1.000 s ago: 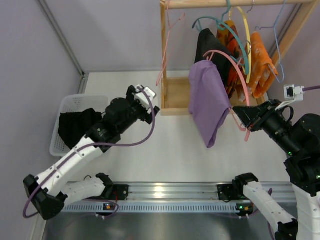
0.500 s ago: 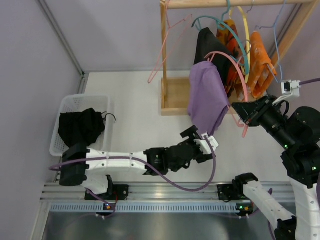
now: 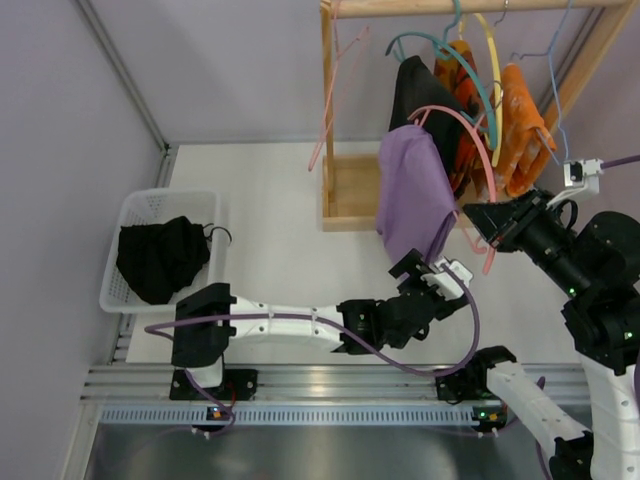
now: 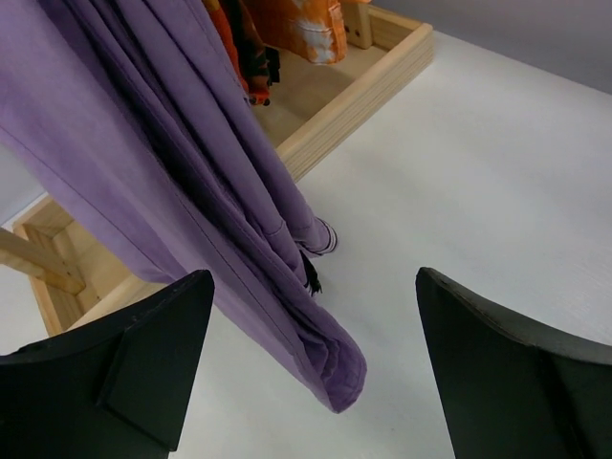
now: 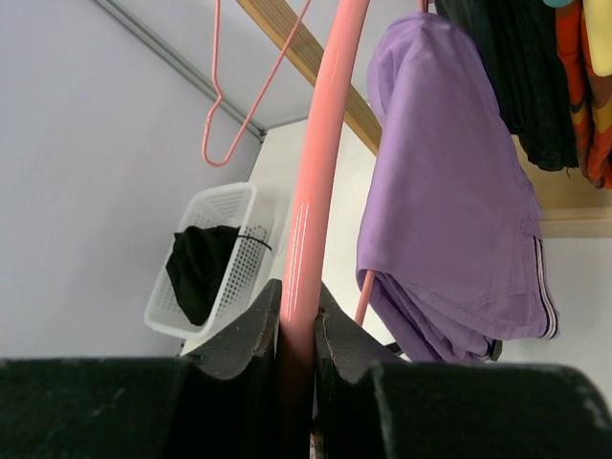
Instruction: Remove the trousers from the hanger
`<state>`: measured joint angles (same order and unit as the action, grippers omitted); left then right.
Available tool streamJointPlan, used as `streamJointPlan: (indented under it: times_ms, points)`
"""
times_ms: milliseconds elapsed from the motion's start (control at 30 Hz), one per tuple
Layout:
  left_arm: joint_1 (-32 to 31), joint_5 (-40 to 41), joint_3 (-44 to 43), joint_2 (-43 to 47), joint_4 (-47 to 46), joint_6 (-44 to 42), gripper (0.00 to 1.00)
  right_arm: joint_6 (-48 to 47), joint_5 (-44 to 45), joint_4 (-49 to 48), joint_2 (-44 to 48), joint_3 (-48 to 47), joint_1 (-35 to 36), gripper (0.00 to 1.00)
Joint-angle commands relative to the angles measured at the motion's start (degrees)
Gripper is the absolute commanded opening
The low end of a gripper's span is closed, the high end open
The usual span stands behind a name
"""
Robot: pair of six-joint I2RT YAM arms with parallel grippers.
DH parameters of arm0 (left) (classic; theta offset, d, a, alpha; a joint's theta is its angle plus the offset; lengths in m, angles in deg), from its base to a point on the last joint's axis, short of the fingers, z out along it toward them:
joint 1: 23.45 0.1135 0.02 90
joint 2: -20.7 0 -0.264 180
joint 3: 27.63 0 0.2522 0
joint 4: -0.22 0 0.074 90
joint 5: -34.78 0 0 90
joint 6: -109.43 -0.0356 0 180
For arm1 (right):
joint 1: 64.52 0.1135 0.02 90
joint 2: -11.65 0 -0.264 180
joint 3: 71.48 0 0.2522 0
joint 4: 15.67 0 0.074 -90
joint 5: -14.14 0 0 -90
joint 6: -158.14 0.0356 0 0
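Observation:
Purple trousers [image 3: 412, 195] hang folded over a pink hanger [image 3: 468, 135] in front of the wooden rack. My right gripper [image 3: 482, 222] is shut on the hanger's pink bar [image 5: 320, 143], with the trousers [image 5: 449, 172] draped just left of it; the gripper [image 5: 298, 296] pinches the bar tightly. My left gripper [image 3: 432, 272] reaches across the table to just below the trousers' lower end. Its wrist view shows it [image 4: 314, 287] wide open, the folded hem of the trousers [image 4: 172, 163] hanging between the fingers without touching either.
A white basket [image 3: 165, 196] at the left holds a black garment [image 3: 160, 255]. The wooden rack [image 3: 328, 120] carries black and orange clothes [image 3: 520, 120] on coloured hangers and an empty pink hanger [image 3: 335, 90]. Its wooden base tray [image 3: 350, 190] sits behind the trousers.
My left arm swung from beside the basket across to the right and now sits under the trousers, still open. The right gripper shifted slightly sideways with the hanger. The empty pink hanger swings.

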<state>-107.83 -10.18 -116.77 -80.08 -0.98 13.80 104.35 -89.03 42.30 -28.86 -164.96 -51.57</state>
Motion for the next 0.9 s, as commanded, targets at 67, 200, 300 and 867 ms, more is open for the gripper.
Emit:
streamJointPlan:
  times_ms: [67, 200, 300, 867]
  points:
    - [2.2, 5.8, -4.2, -1.8, 1.6, 3.3, 0.93, 0.1, 0.3, -11.7, 1.2, -6.1, -0.8, 0.00]
    - [6.8, 4.5, -5.2, -1.3, 10.4, 11.1, 0.89, 0.2, -0.1, -11.3, 1.2, -6.9, -0.9, 0.00]
    - [8.1, 3.7, -2.0, 1.6, 10.5, 9.7, 0.88, -0.1, 0.0, -11.2, 1.5, -6.8, -1.0, 0.00]
    - [10.6, -0.7, 7.3, 9.8, 8.0, 4.0, 0.89, -0.5, -1.2, -12.6, 2.3, -4.1, -0.8, 0.00]
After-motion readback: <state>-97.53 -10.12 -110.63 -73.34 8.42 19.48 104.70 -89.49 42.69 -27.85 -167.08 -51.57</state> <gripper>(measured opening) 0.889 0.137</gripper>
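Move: The purple trousers hang from the pink hanger held by the right gripper; their lower end is about 7 cm ahead of the left gripper, 5 cm to its left and roughly level with it. The pink hanger's middle is some 16 cm above, 7 cm ahead and 3 cm left. The black garment hangs about 19 cm ahead, 5 left and 15 up. From the right gripper, the purple lower end is about 7 cm ahead, 6 left and 18 below. Bring the open left gripper in under the hanger, forward about 7 cm and slightly down, then carry it on to the left, some 8 cm in all, turning it roughly 10 degrees counter-clockwise so the trousers' lower end comes between its fingers; don't close yet. Keep the right gripper pinching the pink hanger, easing it up and back only a centimetre or two. ##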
